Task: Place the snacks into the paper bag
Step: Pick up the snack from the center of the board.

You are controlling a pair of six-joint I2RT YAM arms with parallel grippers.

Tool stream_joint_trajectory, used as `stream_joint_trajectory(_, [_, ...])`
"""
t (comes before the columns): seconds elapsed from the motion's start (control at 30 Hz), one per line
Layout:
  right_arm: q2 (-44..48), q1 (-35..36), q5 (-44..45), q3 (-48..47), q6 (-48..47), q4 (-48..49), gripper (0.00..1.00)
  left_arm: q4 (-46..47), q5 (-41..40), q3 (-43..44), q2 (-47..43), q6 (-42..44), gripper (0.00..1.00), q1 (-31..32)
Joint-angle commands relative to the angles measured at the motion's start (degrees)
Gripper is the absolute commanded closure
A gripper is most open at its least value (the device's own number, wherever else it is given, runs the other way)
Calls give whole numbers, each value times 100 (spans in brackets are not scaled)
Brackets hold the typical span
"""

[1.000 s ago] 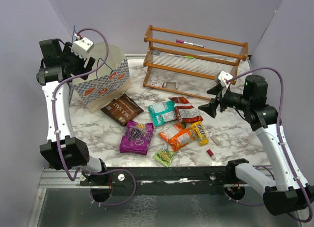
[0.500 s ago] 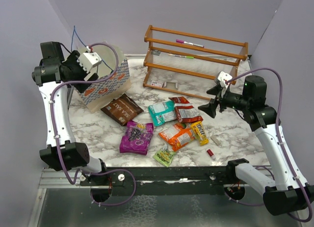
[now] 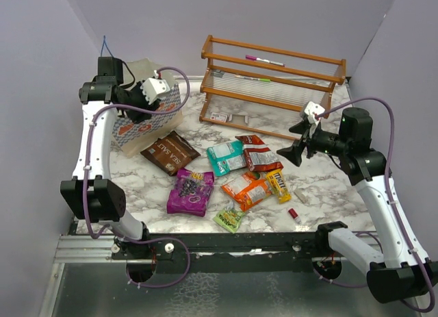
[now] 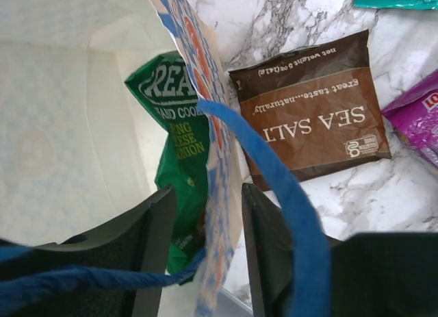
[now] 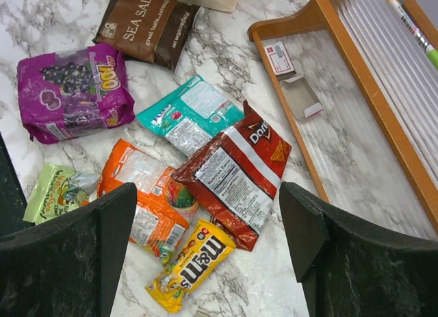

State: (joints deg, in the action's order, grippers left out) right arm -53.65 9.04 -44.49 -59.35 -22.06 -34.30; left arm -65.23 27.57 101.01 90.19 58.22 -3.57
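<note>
The checked paper bag (image 3: 140,125) lies at the back left with its mouth open; a large green multipack (image 4: 174,125) rests inside. My left gripper (image 3: 170,101) (image 4: 207,194) straddles the bag's front wall, open, with a gap on each side of the paper. A blue cord handle (image 4: 274,173) drapes over one finger. On the marble lie brown (image 3: 166,153), purple (image 3: 191,192), teal (image 3: 226,157), red (image 3: 258,153), orange (image 3: 245,189), yellow (image 3: 278,185) and light-green (image 3: 230,218) packets. My right gripper (image 3: 291,147) (image 5: 205,194) hovers open above the red packet (image 5: 236,173), holding nothing.
A wooden rack (image 3: 274,77) stands at the back right with a pink marker (image 3: 263,59) on top. A tiny red cylinder (image 3: 293,213) and a beige stick (image 3: 306,196) lie near the front right. Purple walls close in the sides.
My left arm swung right from over the bag's mouth to its front wall, and its jaws narrowed around the paper. The right arm stayed put.
</note>
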Motion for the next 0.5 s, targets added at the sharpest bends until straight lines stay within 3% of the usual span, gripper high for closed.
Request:
stream_joint_trajectory(0.0, [51, -52, -147, 20, 62, 181, 15, 389, 267, -38, 38, 89, 65, 161])
stream_joint_trajectory(0.07, [67, -56, -153, 27, 71, 177, 15, 535, 318, -64, 68, 270, 84, 249])
stream_joint_trajectory(0.17, [91, -70, -142, 54, 71, 177, 14, 812, 207, -103, 107, 605, 100, 401])
stream_joint_trajectory(0.47, [19, -163, -204, 30, 127, 170, 14, 709, 342, 528, 538, 1431, 100, 568])
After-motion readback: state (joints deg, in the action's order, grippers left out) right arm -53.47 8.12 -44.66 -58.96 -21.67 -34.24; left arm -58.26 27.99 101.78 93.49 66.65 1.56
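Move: My left hand is at the paper bag, with the nearer wall's rim already between my half-open fingers, right at the tips. Inside the bag the green snack lies about 3 cm ahead, 8 cm left and 20 cm below; the brown sea-salt snack is on the board some 7 cm back, 7 cm right and 24 cm down. From my right hand that rim is roughly 43 cm left and 12 cm ahead, at about the same height. I shut my left fingers from half open to fully closed, pinching the thin paper rim, and carry it forward and to my right by about 5 cm, nearly level. As I go, my wrist swings some 10 degrees clockwise and the fingers tip up a little; the blue handle still hangs across the hand. ##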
